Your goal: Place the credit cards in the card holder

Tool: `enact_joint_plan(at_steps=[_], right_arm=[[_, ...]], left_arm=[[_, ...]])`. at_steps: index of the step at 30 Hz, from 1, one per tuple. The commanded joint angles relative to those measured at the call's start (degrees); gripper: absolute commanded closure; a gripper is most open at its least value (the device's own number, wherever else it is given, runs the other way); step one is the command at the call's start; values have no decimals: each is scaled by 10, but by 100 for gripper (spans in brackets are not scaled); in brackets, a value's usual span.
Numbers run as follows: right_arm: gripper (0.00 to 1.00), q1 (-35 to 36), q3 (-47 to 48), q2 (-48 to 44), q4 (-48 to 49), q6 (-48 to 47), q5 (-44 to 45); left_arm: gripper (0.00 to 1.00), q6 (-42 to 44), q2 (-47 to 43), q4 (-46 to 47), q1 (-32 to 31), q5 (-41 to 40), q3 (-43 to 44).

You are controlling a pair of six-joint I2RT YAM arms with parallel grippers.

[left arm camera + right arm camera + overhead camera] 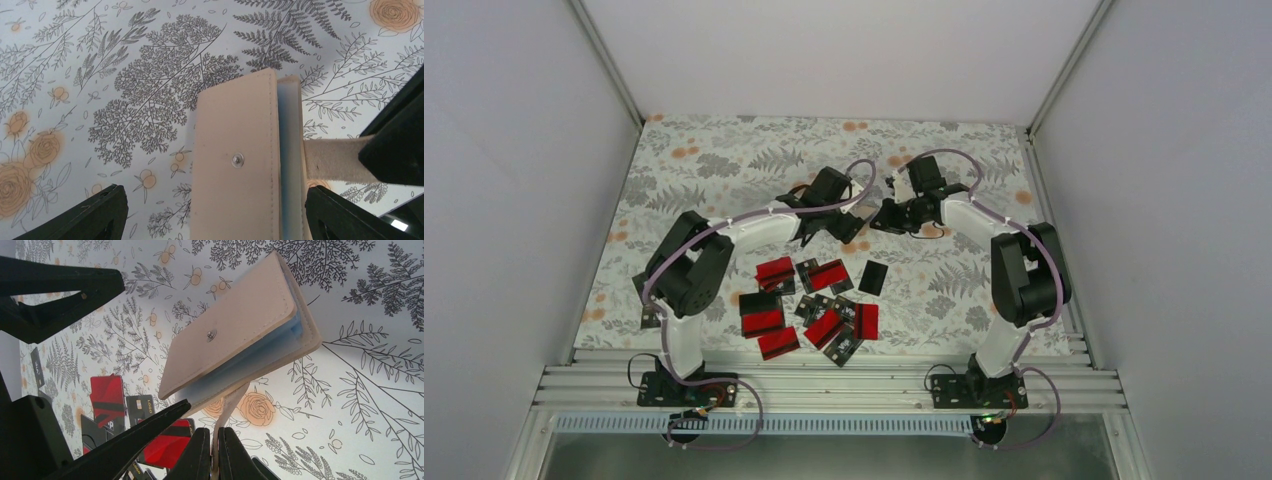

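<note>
The tan card holder (pixel 235 170) hangs above the flowered table, its snap facing the left wrist camera and its pale blue inside showing at one edge. My right gripper (pixel 216 432) is shut on the holder's beige strap (pixel 227 407). My left gripper (pixel 215 220) is open, and its two black fingers (pixel 95 215) straddle the holder without touching it. The red and black credit cards (pixel 814 300) lie scattered on the table nearer the arm bases. Several of the cards (pixel 107 395) also show in the right wrist view.
A single black card (pixel 874 277) lies a little apart at the right of the pile. White walls close in the flowered table (pixel 724 160) on three sides. A metal rail (pixel 824 380) runs along the near edge.
</note>
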Motion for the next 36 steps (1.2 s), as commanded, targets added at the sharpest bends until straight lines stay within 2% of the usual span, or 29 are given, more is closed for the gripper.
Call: enact_joint_plan(at_steps=[1,10,14,25,28,29,33,34,36], right_arm=[[96,-4,14,-18,-9,-7,5],[96,-5,14,-20,-12,-9,5],[96,-5,14,-19,-13,-10,7],[96,-8,12,-14,-15,-13,9],[95,-9,12,-11,-15,-13,10],[96,-9,12,-9,-15,-13,11],[95,-13,11,5,-10,-11,20],[95,-14,11,12,-7,-9,23],[96,-15,12,25,-1,-5,28]], left_arm=[[11,20,20,-7,1,11,23],[13,37,42,-18,1,7,45],[15,36,47,-17,1,-28,51],[41,32,75,-12,31,-43,75],[50,25,85,-10,36,-39,80],[57,22,87,-8,38,-33,82],[93,-6,85,-8,52,-4,80],[97,-16,80,-7,55,-4,75],[98,-47,63,-1,61,-7,55]])
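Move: The card holder hangs between the hands by its strap, its snap cover slightly ajar: its middle is about 3 cm to the left hand's right, 1 cm back and 3 cm below that open hand. On the table some 9 cm below the left hand, the black card is about 15 cm back and 7 cm right, the nearest red card 14 cm back and 3 cm left. From the right hand the holder is about 5 cm left, 2 cm ahead and 2 cm lower. The left hand, starting wide open around the holder, dips about 1.5 cm, then sweeps some 4 cm forward and 2.5 cm left, taking the snap cover that way and away from the back half, while its fingers begin to close. It then sinks another 3 cm and shuts its fingers in a pinch on the cover's free edge with hardly any wrist turn, while the right hand keeps its grip on the strap and stays nearly in place. ##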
